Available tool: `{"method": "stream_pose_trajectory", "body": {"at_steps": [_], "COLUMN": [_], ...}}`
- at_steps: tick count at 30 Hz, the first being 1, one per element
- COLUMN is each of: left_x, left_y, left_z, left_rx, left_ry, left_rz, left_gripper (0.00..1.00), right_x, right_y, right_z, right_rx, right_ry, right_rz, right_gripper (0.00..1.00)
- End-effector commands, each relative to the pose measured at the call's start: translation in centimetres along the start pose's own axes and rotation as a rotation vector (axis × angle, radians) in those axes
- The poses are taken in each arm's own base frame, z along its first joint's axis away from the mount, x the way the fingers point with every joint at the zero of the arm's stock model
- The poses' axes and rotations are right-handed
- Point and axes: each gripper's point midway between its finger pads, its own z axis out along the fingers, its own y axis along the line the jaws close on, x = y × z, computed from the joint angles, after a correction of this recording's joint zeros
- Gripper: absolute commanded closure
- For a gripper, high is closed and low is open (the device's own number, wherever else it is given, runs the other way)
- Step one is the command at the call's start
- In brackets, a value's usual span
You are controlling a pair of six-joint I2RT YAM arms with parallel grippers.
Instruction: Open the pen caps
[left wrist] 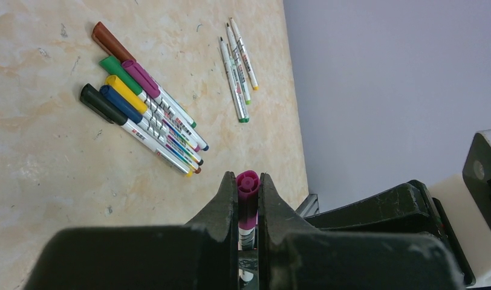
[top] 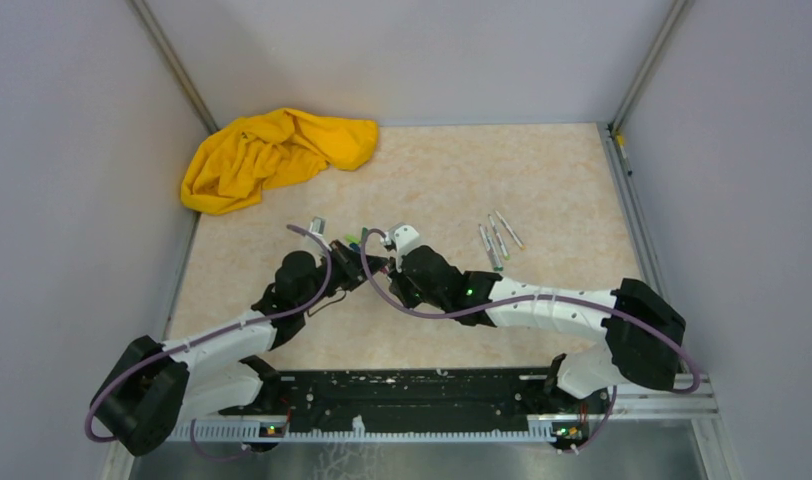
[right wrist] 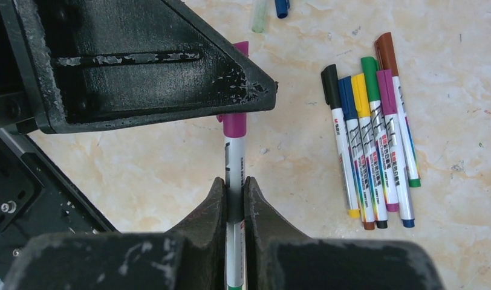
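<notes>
One pen (right wrist: 234, 158) hangs above the table between both grippers. My left gripper (left wrist: 248, 176) is shut on its magenta pen cap (left wrist: 248, 187), whose end pokes out past the fingertips. My right gripper (right wrist: 234, 181) is shut on the white barrel just below that cap (right wrist: 234, 124), which still meets the barrel. The two grippers meet at mid-table (top: 375, 262). Several capped pens (left wrist: 143, 115) lie side by side on the table, also seen in the right wrist view (right wrist: 370, 133). Four uncapped pens (left wrist: 237, 66) lie apart from them (top: 497, 240).
A crumpled yellow cloth (top: 272, 155) sits at the back left corner. Two loose caps, pale green (right wrist: 259, 13) and blue (right wrist: 282, 6), lie on the table beyond the left gripper's fingers (right wrist: 170, 66). Grey walls close in the table on three sides.
</notes>
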Motion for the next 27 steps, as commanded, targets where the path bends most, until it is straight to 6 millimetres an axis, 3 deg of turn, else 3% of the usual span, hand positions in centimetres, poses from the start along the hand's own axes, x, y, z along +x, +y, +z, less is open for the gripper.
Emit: {"method": "stream_pose_trajectory", "body": {"at_steps": [1, 4, 7, 10, 13, 17, 20, 27], "left_x": [-0.4, -1.5, -3.1, -5.6, -7.8, -9.6, -9.6, -8.9], "left_y": [-0.7, 0.3, -0.4, -0.8, 0.3, 2.3, 2.9, 9.0], "left_z": [-0.3, 0.0, 1.2, 2.2, 2.3, 1.7, 1.5, 0.2], "left_rx": [0.024, -0.035, -0.032, -0.058, -0.1, -0.181, -0.228, -0.537], "left_ry": [-0.029, -0.089, -0.112, -0.153, -0.205, -0.268, -0.252, -0.197], "left_rz": [-0.012, -0.015, 0.027, 0.033, -0.003, -0.033, 0.022, 0.133], "left_gripper": [1.0, 1.0, 1.0, 1.0, 1.0, 1.0, 1.0, 1.0], "right_x": [-2.2, -1.5, 0.1, 1.9, 3.3, 3.3, 2.5, -0.3], "right_y": [0.9, 0.7, 0.1, -0.8, -1.8, -2.3, -3.2, -8.7], "right_z": [-0.3, -0.7, -1.4, -2.4, -3.4, -4.2, -4.6, -4.7], "right_rx": [-0.022, -0.023, -0.018, -0.002, 0.012, 0.027, 0.077, 0.294], "right_ry": [-0.074, -0.061, -0.036, -0.029, -0.045, -0.064, -0.083, -0.075], "right_rz": [0.01, 0.017, 0.018, 0.036, 0.065, 0.077, 0.071, 0.067], "right_gripper": [1.0, 1.0, 1.0, 1.0, 1.0, 1.0, 1.0, 1.0]}}
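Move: The left hand grips the magenta cap and the right hand the pen's barrel. The loose caps lie about 6 cm ahead of the left hand and 6 cm to its left, some 13 cm below; the capped pens are roughly 8 cm to its right and 2 cm ahead. From the right hand, the uncapped pens lie about 22 cm right and 10 cm ahead, 11 cm below, and the capped pens 3 cm right and 6 cm ahead. Apart from each other the hands pull, both keeping their grip: after a slow start the left draws the magenta cap quickly forward and left, about 10 cm in all, towards the loose caps, swinging counter-clockwise, rising slightly and then sinking. The right hand takes the barrel about 8 cm right towards the uncapped pens, dipping back and down before easing forward and up. ##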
